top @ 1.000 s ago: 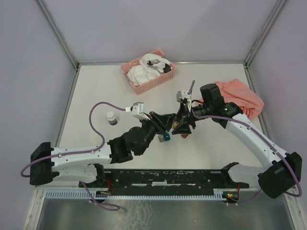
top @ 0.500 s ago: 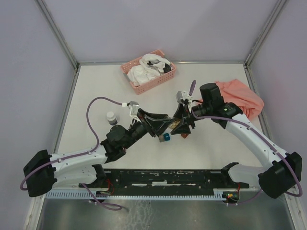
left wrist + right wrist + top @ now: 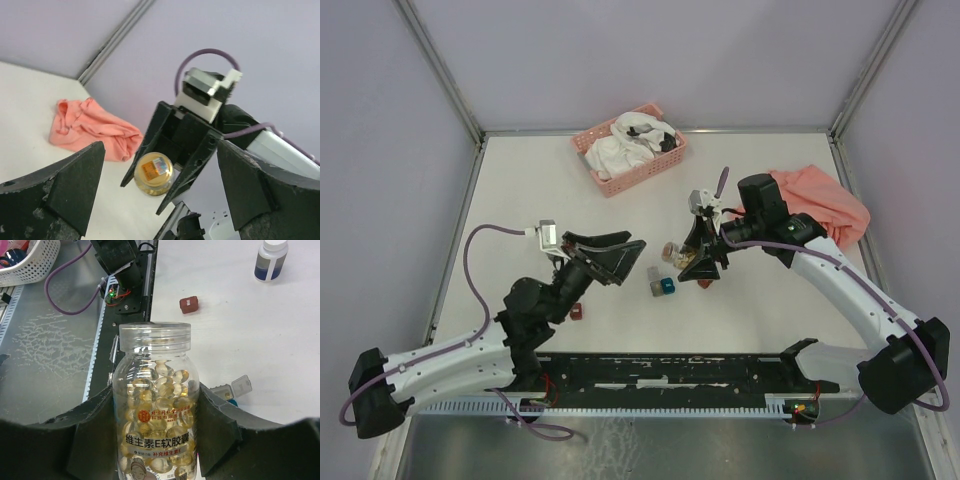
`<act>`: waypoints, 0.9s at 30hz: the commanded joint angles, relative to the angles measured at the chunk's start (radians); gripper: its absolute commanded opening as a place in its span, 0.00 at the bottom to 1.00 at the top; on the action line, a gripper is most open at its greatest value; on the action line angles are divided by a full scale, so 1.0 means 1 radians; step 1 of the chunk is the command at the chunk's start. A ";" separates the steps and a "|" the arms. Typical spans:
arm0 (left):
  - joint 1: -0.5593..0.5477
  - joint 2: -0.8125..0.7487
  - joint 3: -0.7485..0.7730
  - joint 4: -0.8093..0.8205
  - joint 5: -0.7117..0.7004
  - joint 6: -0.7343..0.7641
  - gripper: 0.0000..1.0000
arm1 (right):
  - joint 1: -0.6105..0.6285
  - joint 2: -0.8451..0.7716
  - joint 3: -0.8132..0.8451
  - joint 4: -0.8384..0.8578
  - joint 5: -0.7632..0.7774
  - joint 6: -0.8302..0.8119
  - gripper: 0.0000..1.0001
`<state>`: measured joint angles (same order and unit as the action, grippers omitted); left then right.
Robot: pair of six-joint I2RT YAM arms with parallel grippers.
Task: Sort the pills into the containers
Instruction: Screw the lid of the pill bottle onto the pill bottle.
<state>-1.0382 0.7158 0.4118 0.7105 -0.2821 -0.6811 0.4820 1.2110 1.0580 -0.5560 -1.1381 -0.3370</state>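
A clear, capped jar (image 3: 156, 405) full of amber pills (image 3: 160, 385) sits between my right gripper's (image 3: 156, 440) fingers, which are shut on its body. From above, that gripper (image 3: 698, 262) holds the jar well above mid-table. My left gripper (image 3: 630, 255) stands wide open and empty, well left of the jar. In the left wrist view its gripper (image 3: 160, 146) faces the jar's round end (image 3: 154, 172). A grey container (image 3: 654, 283) with its lid up and a teal one (image 3: 667, 286) sit just left of the jar. A dark red container (image 3: 577, 312) lies by the left arm.
A pink basket (image 3: 628, 150) of white cloths stands at the back. A salmon cloth (image 3: 820, 205) lies at the right, behind the right arm. A white-capped dark bottle (image 3: 270, 260) stands on the left side. The black rail (image 3: 670, 370) runs along the near edge.
My left arm has drawn back to the left, away from the jar, and its jaws have opened wide. The right gripper and jar have stayed put.
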 commanded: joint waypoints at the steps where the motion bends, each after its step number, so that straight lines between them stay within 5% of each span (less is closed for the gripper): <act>1: -0.018 0.064 0.065 -0.147 -0.137 -0.147 0.99 | -0.002 -0.008 0.027 0.016 0.007 0.004 0.02; 6: -0.195 0.218 0.238 -0.335 -0.492 -0.190 1.00 | -0.002 -0.008 0.029 0.016 0.023 0.005 0.02; 10: -0.216 0.311 0.316 -0.375 -0.516 -0.241 0.98 | -0.003 -0.003 0.030 0.014 0.026 0.006 0.02; 22: -0.223 0.389 0.363 -0.371 -0.487 -0.311 0.45 | -0.003 -0.010 0.033 0.010 0.035 0.006 0.02; 27: -0.222 0.362 0.293 -0.200 -0.407 -0.170 0.25 | -0.003 -0.010 0.034 0.010 0.027 0.011 0.02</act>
<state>-1.2579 1.1015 0.7383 0.3473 -0.7288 -0.9516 0.4820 1.2121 1.0580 -0.5655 -1.0763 -0.3370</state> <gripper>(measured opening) 0.493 0.601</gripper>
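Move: From the open left gripper, the clear lid on the pill bottle is about 8 cm to the right, 2 cm ahead and 5 cm lower. The bottle body, in the right gripper, sits some 3 cm right of the lid, 1 cm nearer the base and 3 cm lower. The teal container is on the table about 3 cm ahead and 7 cm right, roughly 30 cm down. From the right gripper the lid is about 4 cm left, 2 cm ahead and 4 cm up. Bring the left gripper in to the bottle's lid again: sink about 5 cm and swing some 7 cm right, easing slightly forward, while tipping the fingers down about 25 degrees until nearly level. Straddle the lid, then close from wide open to about half and pinch its sides. Keep the right gripper's hold on the bottle body. ##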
